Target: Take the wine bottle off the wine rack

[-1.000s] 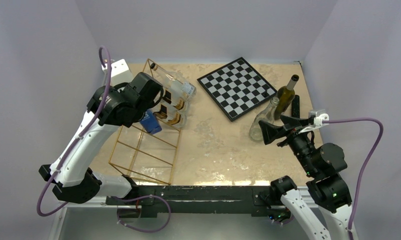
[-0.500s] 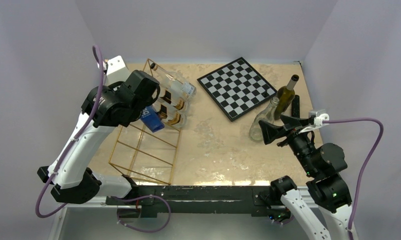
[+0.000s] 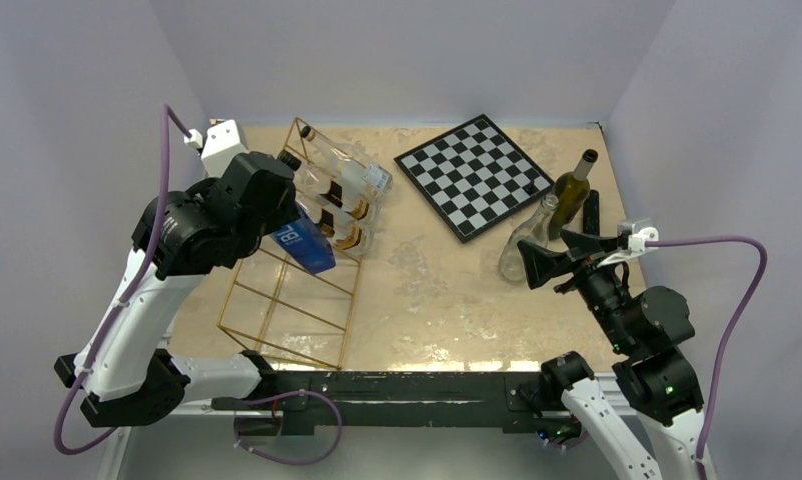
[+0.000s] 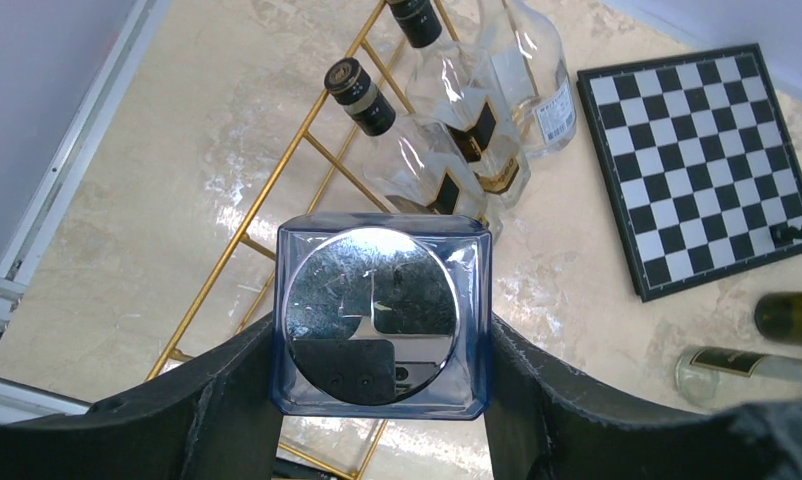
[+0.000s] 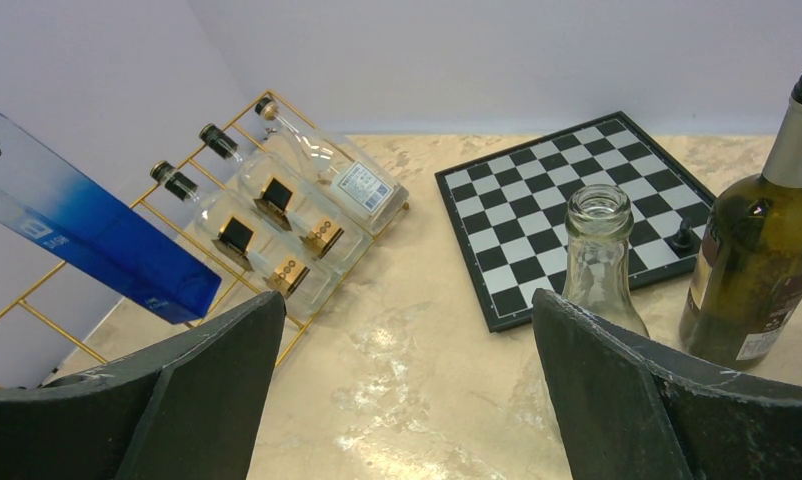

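Observation:
The gold wire wine rack [image 3: 277, 346] lies at the left of the table and shows in the left wrist view [image 4: 273, 185]. My left gripper [image 3: 277, 228] is shut on the top end of a blue square bottle [image 3: 307, 247], which hangs tilted above the rack's bars. In the left wrist view the fingers [image 4: 227, 395] press both sides of the blue bottle [image 4: 382, 315], whose round mirrored cap faces the camera. The bottle also shows in the right wrist view [image 5: 87, 235]. My right gripper [image 3: 542, 262] is open and empty at the right, above bare table [image 5: 407, 400].
Three clear bottles [image 3: 342, 195] with black caps lie side by side on the rack's far end [image 4: 447, 150]. A chessboard [image 3: 474, 175] lies at the back. A green wine bottle [image 3: 574, 190] and an empty clear bottle [image 3: 527, 245] stand just beyond my right gripper.
My left arm has turned a little in place, tilting the blue bottle with it; more of its body shows now. The right arm has not moved.

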Available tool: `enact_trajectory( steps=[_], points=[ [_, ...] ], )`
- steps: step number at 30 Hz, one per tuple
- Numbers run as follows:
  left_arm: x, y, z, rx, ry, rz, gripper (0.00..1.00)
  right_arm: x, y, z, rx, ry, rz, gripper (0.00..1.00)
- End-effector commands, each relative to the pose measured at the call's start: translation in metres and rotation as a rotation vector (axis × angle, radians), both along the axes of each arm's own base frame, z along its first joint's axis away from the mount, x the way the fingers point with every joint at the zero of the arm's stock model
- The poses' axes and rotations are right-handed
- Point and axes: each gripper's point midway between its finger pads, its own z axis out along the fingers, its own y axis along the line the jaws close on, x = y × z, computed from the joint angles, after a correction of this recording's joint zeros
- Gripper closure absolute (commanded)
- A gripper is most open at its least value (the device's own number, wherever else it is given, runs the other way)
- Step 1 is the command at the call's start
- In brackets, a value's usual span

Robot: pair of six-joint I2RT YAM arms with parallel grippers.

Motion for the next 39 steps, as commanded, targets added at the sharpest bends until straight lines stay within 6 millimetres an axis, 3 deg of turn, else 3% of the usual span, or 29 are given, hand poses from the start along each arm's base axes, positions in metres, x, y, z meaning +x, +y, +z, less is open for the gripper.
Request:
enact_trajectory(
  steps=[1, 5, 10, 18, 22, 30, 32, 39],
  points=[
    [0.009, -0.01, 0.029, -0.073, -0.145, -0.061, 1.0, 0.0, -0.001, 0.008, 0.012, -0.023, -0.006, 0.01],
    [0.013, -0.032, 0.026, -0.062, -0.159, -0.215, 1.0, 0.001, -0.006, 0.009, -0.011, -0.034, -0.032, 0.01],
    [0.006, -0.099, 0.036, -0.089, -0.272, -0.672, 1.0, -0.004, -0.01, 0.018, -0.026, -0.058, -0.04, 0.01],
    [0.011, -0.164, 0.036, -0.076, -0.35, -0.947, 1.0, -0.014, -0.013, 0.033, -0.023, -0.095, -0.036, 0.01],
    [0.023, -0.2, 0.019, -0.013, -0.367, -1.046, 1.0, -0.02, -0.017, 0.046, -0.028, -0.114, -0.042, 0.01],
    [0.011, -0.284, 0.033, 0.003, -0.455, -1.232, 1.0, -0.042, -0.026, 0.071, 0.005, -0.183, -0.047, 0.01],
    [0.015, -0.306, 0.026, 0.007, -0.437, -1.261, 1.0, -0.045, -0.025, 0.074, 0.019, -0.191, -0.033, 0.01],
    [0.035, -0.352, 0.02, 0.006, -0.455, -1.275, 1.0, -0.05, -0.027, 0.073, 0.02, -0.191, -0.039, 0.02]
  ],
)
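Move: The left hand already holds the blue bottle by the neck, above the rack. The bare spot it is being taken to lies about 37 cm to the right, 2 cm ahead and 37 cm below. The standing clear bottle is some 11 cm right of that spot and 8 cm farther out; the chessboard's middle lies roughly 33 cm beyond it. From the right hand, the spot is about 6 cm ahead, 8 cm left and 36 cm down. Keeping its pinch on the blue bottle's neck, the left hand sweeps it about 32 cm to the right off the rack and towards the standing clear bottle, sinking some 9 cm on the way and turning roughly 75 degrees clockwise. Meanwhile the empty right hand, fingers still wide, rises and draws back a few centimetres, tipping slightly upward. ##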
